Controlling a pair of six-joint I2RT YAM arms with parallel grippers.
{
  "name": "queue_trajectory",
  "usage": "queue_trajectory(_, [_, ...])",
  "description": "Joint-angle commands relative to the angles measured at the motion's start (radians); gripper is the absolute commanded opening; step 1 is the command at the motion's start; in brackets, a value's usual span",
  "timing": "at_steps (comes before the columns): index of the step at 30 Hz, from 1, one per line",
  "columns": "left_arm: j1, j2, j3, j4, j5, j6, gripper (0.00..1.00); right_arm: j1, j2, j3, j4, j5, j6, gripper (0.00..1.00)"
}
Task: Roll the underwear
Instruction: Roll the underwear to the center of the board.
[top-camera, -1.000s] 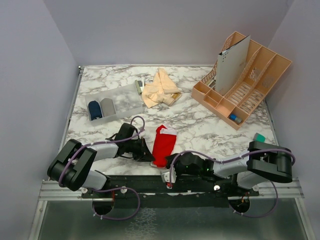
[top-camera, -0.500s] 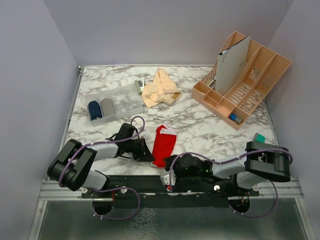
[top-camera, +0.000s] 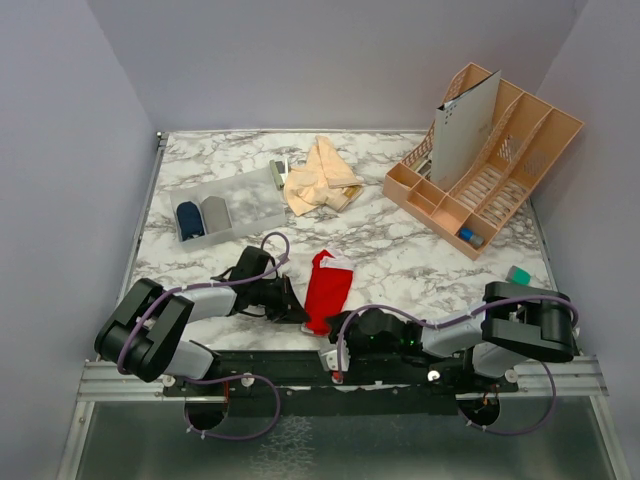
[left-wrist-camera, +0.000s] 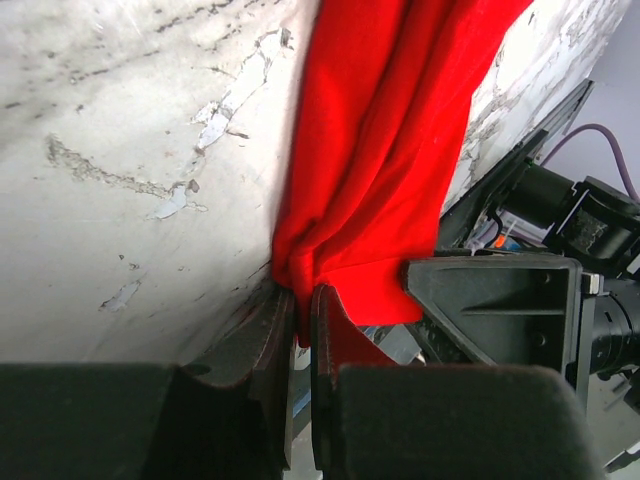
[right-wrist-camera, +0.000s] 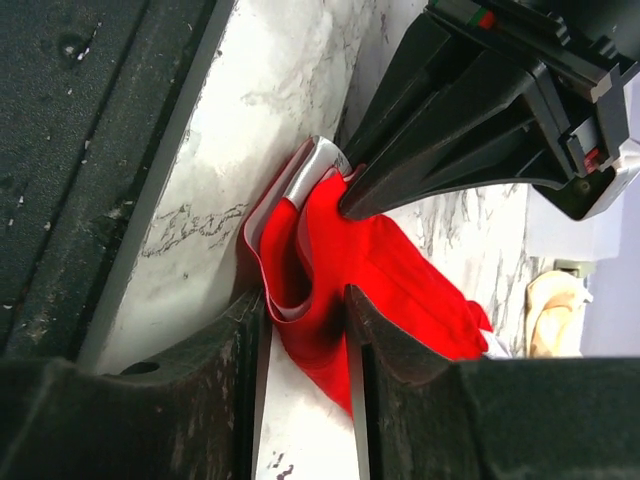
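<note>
The red underwear (top-camera: 328, 284) lies folded into a long strip near the table's front edge, its white-grey trim at the far end. My left gripper (top-camera: 300, 312) is shut on the strip's near left corner, and red cloth (left-wrist-camera: 390, 150) is pinched between its fingertips (left-wrist-camera: 302, 300). My right gripper (top-camera: 340, 326) comes in from the right at the same near end. Its jaws stand open around a loose fold of red cloth and grey trim (right-wrist-camera: 300, 260), with the left gripper's fingers (right-wrist-camera: 450, 150) just beyond. A peach-beige underwear pile (top-camera: 320, 180) lies at the back.
A clear bin (top-camera: 250, 200) at the back left holds a dark blue roll (top-camera: 190, 218) and a grey roll (top-camera: 215, 212). A peach desk organizer (top-camera: 490, 170) with a grey folder stands at the back right. A small teal object (top-camera: 518, 273) sits near the right arm.
The right arm has shifted slightly left toward the red strip's near end and its jaws have narrowed a little. The left gripper and the cloth have stayed put.
</note>
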Motion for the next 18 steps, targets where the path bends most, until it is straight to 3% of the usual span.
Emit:
queue_trajectory(1, [0.008,0.014,-0.025,-0.026,-0.056,0.019,0.00,0.009,0.023,0.004,0.006,-0.039,0.017,0.32])
queue_trajectory(9, [0.013,-0.023,-0.039,-0.034,-0.094,0.003,0.03,0.009,0.029,0.055,-0.076,-0.040,0.128,0.01])
queue_trajectory(13, [0.018,-0.129,-0.073,-0.040,-0.137,-0.036,0.34,0.007,0.029,0.022,0.028,-0.023,0.345,0.01])
queue_trajectory(18, [0.023,-0.267,-0.116,-0.067,-0.185,-0.076,0.61,-0.014,0.052,-0.002,0.127,-0.084,0.615,0.00])
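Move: The underwear's near edge lies between the right hand's part-open fingers, about 1 cm to their left and 1 cm below. From that hand, its white-banded far end is roughly 15 cm ahead and 1 cm right, 2 cm lower, and the dark table rail some 8 cm straight back. The left fingers still pinch the near-left corner, right at their hand point. Right fingers pinch the near edge, tipping some 20 degrees; left fingers release, rising leftward about 1 cm. ##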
